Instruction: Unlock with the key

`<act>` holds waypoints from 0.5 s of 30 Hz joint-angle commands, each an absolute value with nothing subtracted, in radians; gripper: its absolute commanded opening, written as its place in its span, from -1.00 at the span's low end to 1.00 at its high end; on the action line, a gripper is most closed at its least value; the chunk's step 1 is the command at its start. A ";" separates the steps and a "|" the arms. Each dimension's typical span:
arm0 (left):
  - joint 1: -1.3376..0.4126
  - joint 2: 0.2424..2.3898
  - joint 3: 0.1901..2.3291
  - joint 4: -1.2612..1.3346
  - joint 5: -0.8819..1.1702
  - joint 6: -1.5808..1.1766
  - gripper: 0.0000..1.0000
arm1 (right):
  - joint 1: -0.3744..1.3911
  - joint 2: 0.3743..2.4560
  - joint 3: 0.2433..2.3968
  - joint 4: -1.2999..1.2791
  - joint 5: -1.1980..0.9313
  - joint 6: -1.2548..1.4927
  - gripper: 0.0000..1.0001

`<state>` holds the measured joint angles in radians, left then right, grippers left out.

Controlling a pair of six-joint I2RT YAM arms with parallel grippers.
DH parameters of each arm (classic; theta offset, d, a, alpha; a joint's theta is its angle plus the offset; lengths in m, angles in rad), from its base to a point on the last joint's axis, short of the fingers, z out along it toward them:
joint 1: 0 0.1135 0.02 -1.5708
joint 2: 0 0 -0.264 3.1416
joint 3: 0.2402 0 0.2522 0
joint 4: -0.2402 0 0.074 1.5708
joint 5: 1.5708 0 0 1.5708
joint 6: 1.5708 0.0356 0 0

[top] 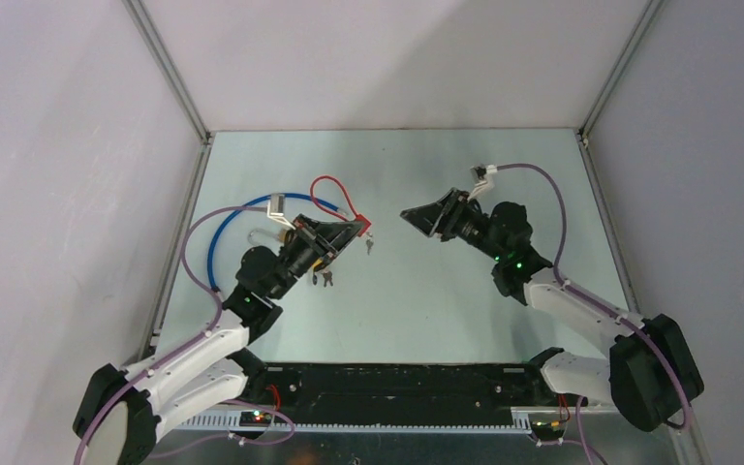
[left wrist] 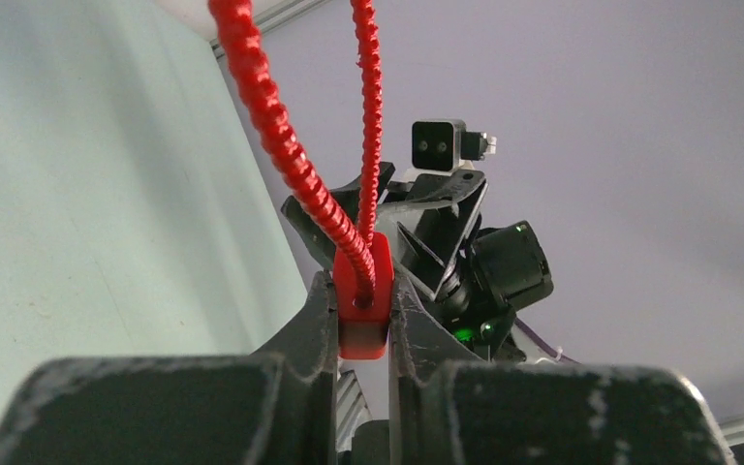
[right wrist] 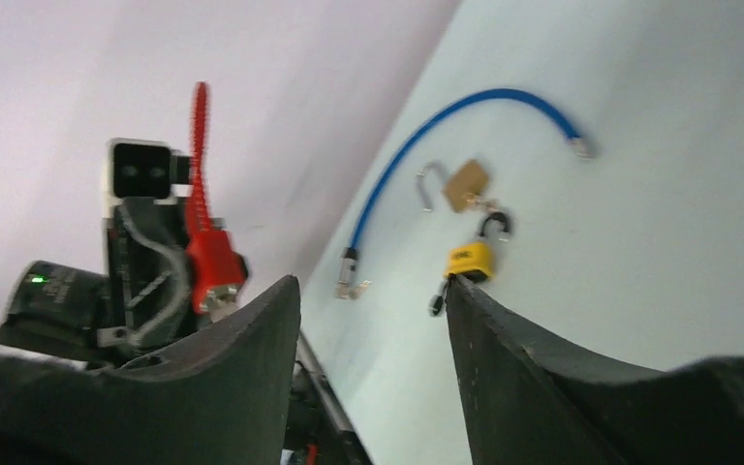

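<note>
My left gripper [top: 354,231] is shut on the body of a red cable lock [left wrist: 362,315], held up off the table. The lock's red cable [left wrist: 281,126] loops up out of the body. A small silver key [top: 368,244] hangs at the lock's end, and in the right wrist view it shows as a metal stub [right wrist: 220,304] under the red body [right wrist: 213,263]. Facing the lock a short way to its right, my right gripper [top: 413,215] stands open. Nothing is between its fingers [right wrist: 373,291].
A blue cable lock [right wrist: 446,131], a brass padlock [right wrist: 466,181] and a yellow padlock [right wrist: 472,260] lie on the pale green table [top: 446,310] behind and left of the left gripper. More keys [top: 322,279] lie near the left arm. Walls close off three sides.
</note>
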<state>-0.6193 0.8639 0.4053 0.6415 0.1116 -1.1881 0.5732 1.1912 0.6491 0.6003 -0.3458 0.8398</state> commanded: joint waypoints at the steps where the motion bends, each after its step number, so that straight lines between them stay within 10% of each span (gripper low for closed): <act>1: -0.614 0.874 0.419 0.651 0.128 -1.183 -1.00 | 0.477 1.109 0.631 0.448 -0.495 0.701 0.29; 9: -0.614 0.913 0.444 0.617 0.149 -1.178 -1.00 | 0.474 0.889 0.502 0.497 -0.411 0.526 0.45; 15: -0.616 0.939 0.460 0.606 0.157 -1.196 -1.00 | 0.475 0.837 0.439 0.557 -0.394 0.475 0.98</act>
<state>-0.6182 0.9268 0.4061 0.5732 0.1379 -1.1877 0.4671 0.8486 0.4507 0.4911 -0.4103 0.5598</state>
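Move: The red lock that the empty right hand has just left lies about 10 cm to its left and some 2 cm back, roughly level; its keys hang about 9 cm left, 3 cm back and 3 cm lower. The left hand holds this lock about 1 cm ahead and 1 cm right of its pads. From the left hand the yellow lock lies on the table some 12 cm left, 4 cm ahead and 27 cm below, the brass padlock about 22 cm left and 12 cm ahead, equally low. Rightward and at first down, then back towards its base, the right hand draws away from the red lock, ending about 6 cm to the right, its fingers spreading from half open to nearly full while it rolls some 15 degrees, counter-clockwise seen from behind. The left hand sinks about 4 cm, tipping its fingers slightly down, and keeps its pinch on the lock body. ##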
